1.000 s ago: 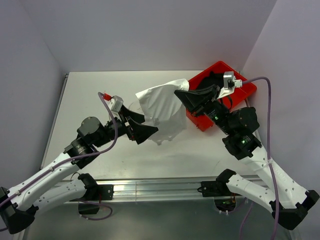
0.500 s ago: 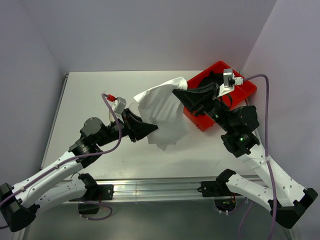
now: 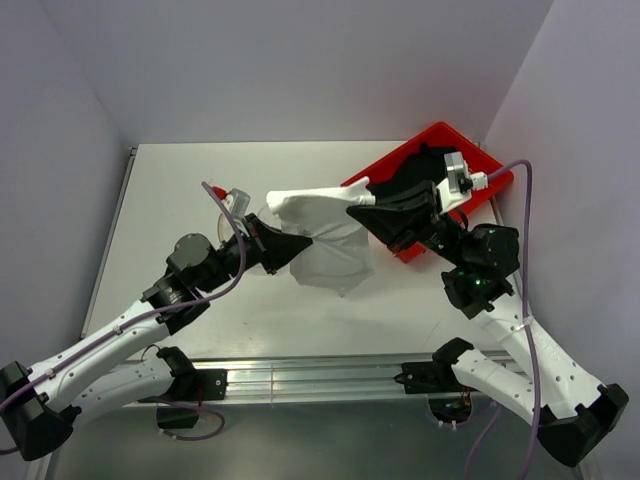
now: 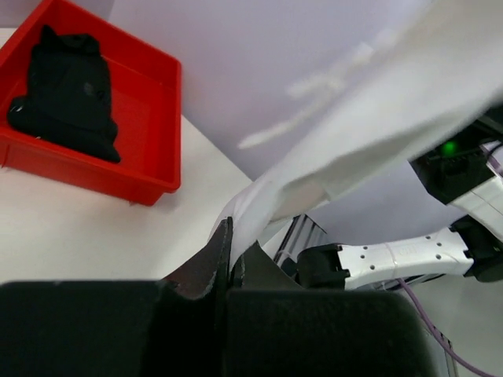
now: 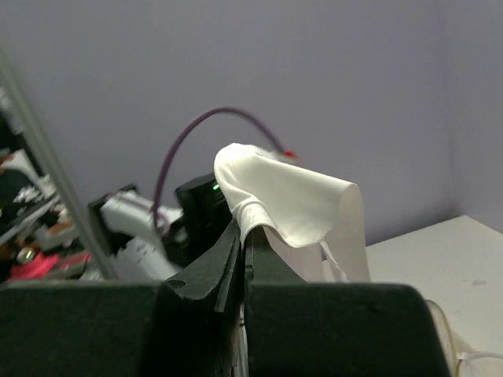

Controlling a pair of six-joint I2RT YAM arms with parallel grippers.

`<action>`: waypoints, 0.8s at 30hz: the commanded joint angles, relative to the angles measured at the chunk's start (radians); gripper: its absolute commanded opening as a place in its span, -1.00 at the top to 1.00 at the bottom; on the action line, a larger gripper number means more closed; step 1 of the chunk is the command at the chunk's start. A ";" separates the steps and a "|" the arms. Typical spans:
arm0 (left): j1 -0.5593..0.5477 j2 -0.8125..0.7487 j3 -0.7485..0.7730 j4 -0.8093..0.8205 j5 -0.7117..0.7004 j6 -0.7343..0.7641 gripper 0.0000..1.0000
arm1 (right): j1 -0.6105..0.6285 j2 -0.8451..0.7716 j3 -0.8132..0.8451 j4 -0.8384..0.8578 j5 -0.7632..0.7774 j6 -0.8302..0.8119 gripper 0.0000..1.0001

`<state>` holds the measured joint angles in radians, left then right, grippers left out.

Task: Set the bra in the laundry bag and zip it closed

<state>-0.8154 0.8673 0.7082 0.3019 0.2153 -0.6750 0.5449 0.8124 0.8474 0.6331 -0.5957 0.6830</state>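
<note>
The laundry bag (image 3: 328,240), white and limp, hangs above the table stretched between both grippers. My left gripper (image 3: 296,243) is shut on its left edge; in the left wrist view the white cloth (image 4: 369,118) runs out from between the jaws of this gripper (image 4: 233,245). My right gripper (image 3: 353,199) is shut on the bag's upper right corner, where a fold of the bag (image 5: 292,196) drapes over its fingertips (image 5: 244,236). The bra (image 3: 421,163), pale, lies on the table under my left gripper; a black cloth lies bunched in the red tray (image 3: 430,134), also seen as a dark heap (image 4: 69,85).
The red tray (image 4: 153,118) sits at the back right corner of the white table (image 3: 180,190), next to the right wall. The right arm reaches over the tray's near side. A metal rail (image 3: 320,372) runs along the table's near edge.
My left gripper has gone from open to shut on the bag's left edge. The bag, earlier hanging broad from the right gripper, is now pulled into a flatter, stretched shape between both.
</note>
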 commanded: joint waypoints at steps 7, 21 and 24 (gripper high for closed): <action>0.053 0.065 0.201 -0.142 -0.068 0.014 1.00 | -0.007 -0.223 -0.201 0.060 -0.286 -0.046 0.85; 0.073 0.058 0.300 -0.382 -0.179 0.078 1.00 | -0.006 -0.558 -0.384 -0.424 0.227 -0.255 -0.48; 0.073 0.079 0.329 -0.408 -0.172 0.083 1.00 | -0.005 -0.532 -0.340 -0.499 0.254 -0.280 -0.61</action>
<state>-0.7452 0.9470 0.9695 -0.0868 0.0647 -0.6193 0.5442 0.2687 0.4713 0.2352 -0.4412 0.4534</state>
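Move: Both grippers are shut on the white bra; from the right one, the left gripper sits about 6 cm to the left, 2 cm farther out and 12 cm lower. The laundry bag lies on the table about 20 cm ahead of the left gripper, 13 cm to its left and 30 cm below; from the right gripper, 22 cm ahead, 19 cm left, 43 cm below. The red box is some 37 cm ahead of the left gripper, 30 cm to its right and 27 cm below. Draw the right gripper back about 6 cm, then open it wide to let go of the bra as it drops some 12 cm, easing right and finally forward again while it turns clockwise. Keep the left fingers shut on the bra and bring that hand about 5 cm forward, bending left towards the laundry bag and turning some 15 degrees counter-clockwise. ##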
